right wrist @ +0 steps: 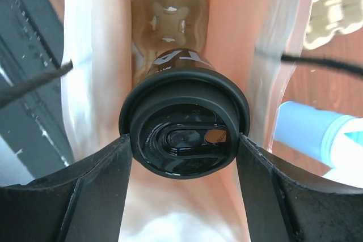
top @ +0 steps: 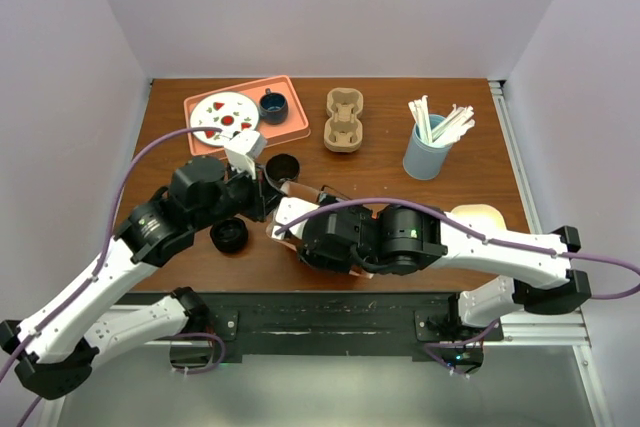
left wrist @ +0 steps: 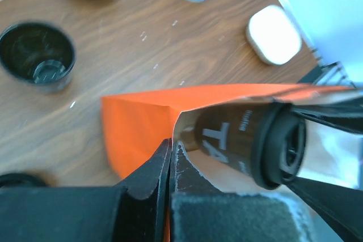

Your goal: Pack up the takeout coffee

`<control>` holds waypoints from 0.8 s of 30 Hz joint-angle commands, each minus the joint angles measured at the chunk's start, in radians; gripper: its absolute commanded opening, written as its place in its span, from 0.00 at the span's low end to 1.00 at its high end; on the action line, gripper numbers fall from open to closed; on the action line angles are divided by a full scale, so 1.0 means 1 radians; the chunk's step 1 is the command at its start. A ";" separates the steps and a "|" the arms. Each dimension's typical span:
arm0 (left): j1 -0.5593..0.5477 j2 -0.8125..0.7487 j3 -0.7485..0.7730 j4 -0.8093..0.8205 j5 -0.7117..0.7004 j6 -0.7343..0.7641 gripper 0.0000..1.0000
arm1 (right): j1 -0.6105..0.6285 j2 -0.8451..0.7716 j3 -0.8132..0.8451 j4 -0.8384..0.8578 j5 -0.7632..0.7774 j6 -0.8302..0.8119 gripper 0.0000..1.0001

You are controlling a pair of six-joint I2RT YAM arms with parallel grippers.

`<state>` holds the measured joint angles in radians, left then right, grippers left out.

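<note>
The takeout coffee (right wrist: 184,134), a dark cup with a black sip lid, is held tilted, lid up, inside the mouth of an orange paper bag (left wrist: 139,126). My right gripper (right wrist: 184,140) is shut on it, one finger against each side of the lid. A beige cup carrier (right wrist: 167,18) sits at the bag's far end. In the left wrist view the cup (left wrist: 238,137) shows past the bag's rim. My left gripper (left wrist: 170,157) is shut on that rim's edge. From above, both wrists meet over the bag (top: 285,219) at the table's near middle.
An open dark cup (top: 283,166) and a loose black lid (top: 229,236) stand beside the left arm. At the back are a pink tray (top: 295,132) with a plate and a blue cup, a second carrier (top: 345,119), and a blue stick holder (top: 428,152). A white pad (top: 478,217) lies right.
</note>
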<state>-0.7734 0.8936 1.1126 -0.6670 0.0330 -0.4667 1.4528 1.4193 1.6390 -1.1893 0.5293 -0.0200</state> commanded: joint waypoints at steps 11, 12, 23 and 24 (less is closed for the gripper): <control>0.002 -0.231 -0.224 0.199 0.146 0.007 0.00 | 0.007 -0.008 -0.054 -0.006 0.075 -0.015 0.37; 0.003 -0.243 -0.243 0.199 0.146 0.008 0.00 | 0.011 -0.010 -0.065 -0.006 0.078 -0.009 0.37; 0.003 -0.352 -0.261 0.199 0.159 0.028 0.00 | 0.032 -0.010 -0.140 0.121 0.067 -0.123 0.36; 0.003 -0.355 -0.251 0.199 0.153 0.033 0.00 | 0.037 -0.007 -0.143 0.135 0.070 -0.132 0.36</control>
<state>-0.7734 0.5644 0.8494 -0.5163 0.1780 -0.4664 1.4754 1.4288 1.5116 -1.1225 0.5838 -0.0818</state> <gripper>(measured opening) 0.015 0.709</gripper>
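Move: The coffee cup, already gripped by its lid in the right hand, is headed for the pulp carrier inside the orange bag, about 8 cm ahead of that hand, 5 cm left and 14 cm below. From the left hand, which is already pinching the bag's rim, the cup lies about 9 cm right, 4 cm back and 4 cm lower. The open black cup stands some 18 cm ahead and 1 cm left, the black lids 4 cm ahead and 13 cm left, both well below. The bag's rim stays pinched in the left fingers and is drawn back about 5 cm and slightly left, after a brief lift of over 1 cm; the wrist turns some 15 degrees, the fingertips tipping up and swinging clockwise. The lidded cup, still gripped, first rises slightly, then the right hand lowers it about 4 cm into the bag towards the carrier. ##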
